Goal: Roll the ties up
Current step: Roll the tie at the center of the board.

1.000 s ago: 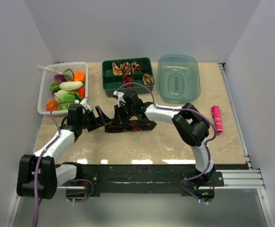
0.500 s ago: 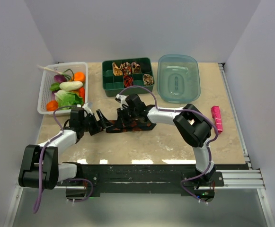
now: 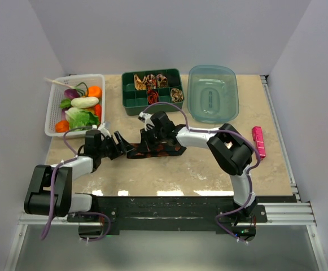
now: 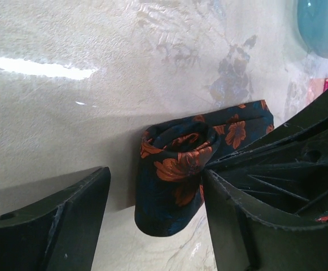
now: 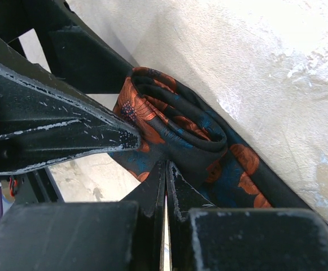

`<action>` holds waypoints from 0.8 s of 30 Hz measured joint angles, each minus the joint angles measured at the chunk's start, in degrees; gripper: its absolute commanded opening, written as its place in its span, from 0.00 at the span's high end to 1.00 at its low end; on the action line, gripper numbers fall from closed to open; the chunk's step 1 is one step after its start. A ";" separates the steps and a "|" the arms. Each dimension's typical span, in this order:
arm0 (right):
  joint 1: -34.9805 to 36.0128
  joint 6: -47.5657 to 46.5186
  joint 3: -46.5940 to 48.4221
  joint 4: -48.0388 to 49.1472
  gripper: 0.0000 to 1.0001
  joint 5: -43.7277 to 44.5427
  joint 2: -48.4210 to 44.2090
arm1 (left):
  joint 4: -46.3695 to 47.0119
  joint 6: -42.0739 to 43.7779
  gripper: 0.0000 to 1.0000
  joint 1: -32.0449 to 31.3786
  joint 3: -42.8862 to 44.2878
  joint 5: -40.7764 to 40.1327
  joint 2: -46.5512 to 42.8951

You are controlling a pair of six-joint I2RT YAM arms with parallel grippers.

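A long black tie with orange flowers (image 3: pixel 162 149) lies flat on the table, its left end rolled into a small coil (image 4: pixel 175 166). My left gripper (image 3: pixel 124 148) straddles that coil with its jaws open. The right finger (image 4: pixel 248 214) touches the coil, and the left finger (image 4: pixel 68 220) stands a little apart from it. My right gripper (image 5: pixel 166 165) is shut, its tips resting on the flat tie right beside the coil (image 5: pixel 175 121). Rolled ties in tan, red and dark (image 3: pixel 152 84) sit in the green box (image 3: pixel 131 97).
A white basket (image 3: pixel 53 107) of toy vegetables stands at the back left. A teal tub (image 3: pixel 213 93) sits to the right of the green box. A small pink bar (image 3: pixel 258 141) lies near the right edge. Purple cables run along both arms.
My left gripper has moved down onto the rolled end and its jaws have narrowed around it. The right gripper has stayed shut on the tie, barely shifting.
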 measured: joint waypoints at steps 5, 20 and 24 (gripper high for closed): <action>-0.92 0.07 0.00 -0.59 1.00 -1.33 0.02 | 8.00 -1.11 0.34 0.09 -2.14 2.23 2.62; -1.55 0.46 0.07 -1.31 1.00 -3.26 0.68 | 21.22 -3.58 0.67 0.22 -5.57 7.43 8.04; -1.57 0.52 0.17 -1.42 1.00 -3.26 0.68 | 21.51 -3.58 0.74 0.22 -5.57 7.58 8.09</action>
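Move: The tie's rolled end sits practically at the left fingertips: its middle is about 2 cm to the right of the hand and roughly 1 cm below it, level in the forward direction. The flat tail's middle lies some 12 cm to the left hand's right, and the green box is about 24 cm ahead and 9 cm right of that hand. From the right hand, the roll is about 2 cm left and 1 cm forward. Slide the open left gripper about 2 cm right so its fingers straddle the tie roll, rolling the wrist left side down and lifting the finger direction slightly, some 10 degrees in all. Then stay there and close to pinch the roll from both sides. Keep the right gripper shut, its tips against the roll's right side, easing right a little under 1 cm. ##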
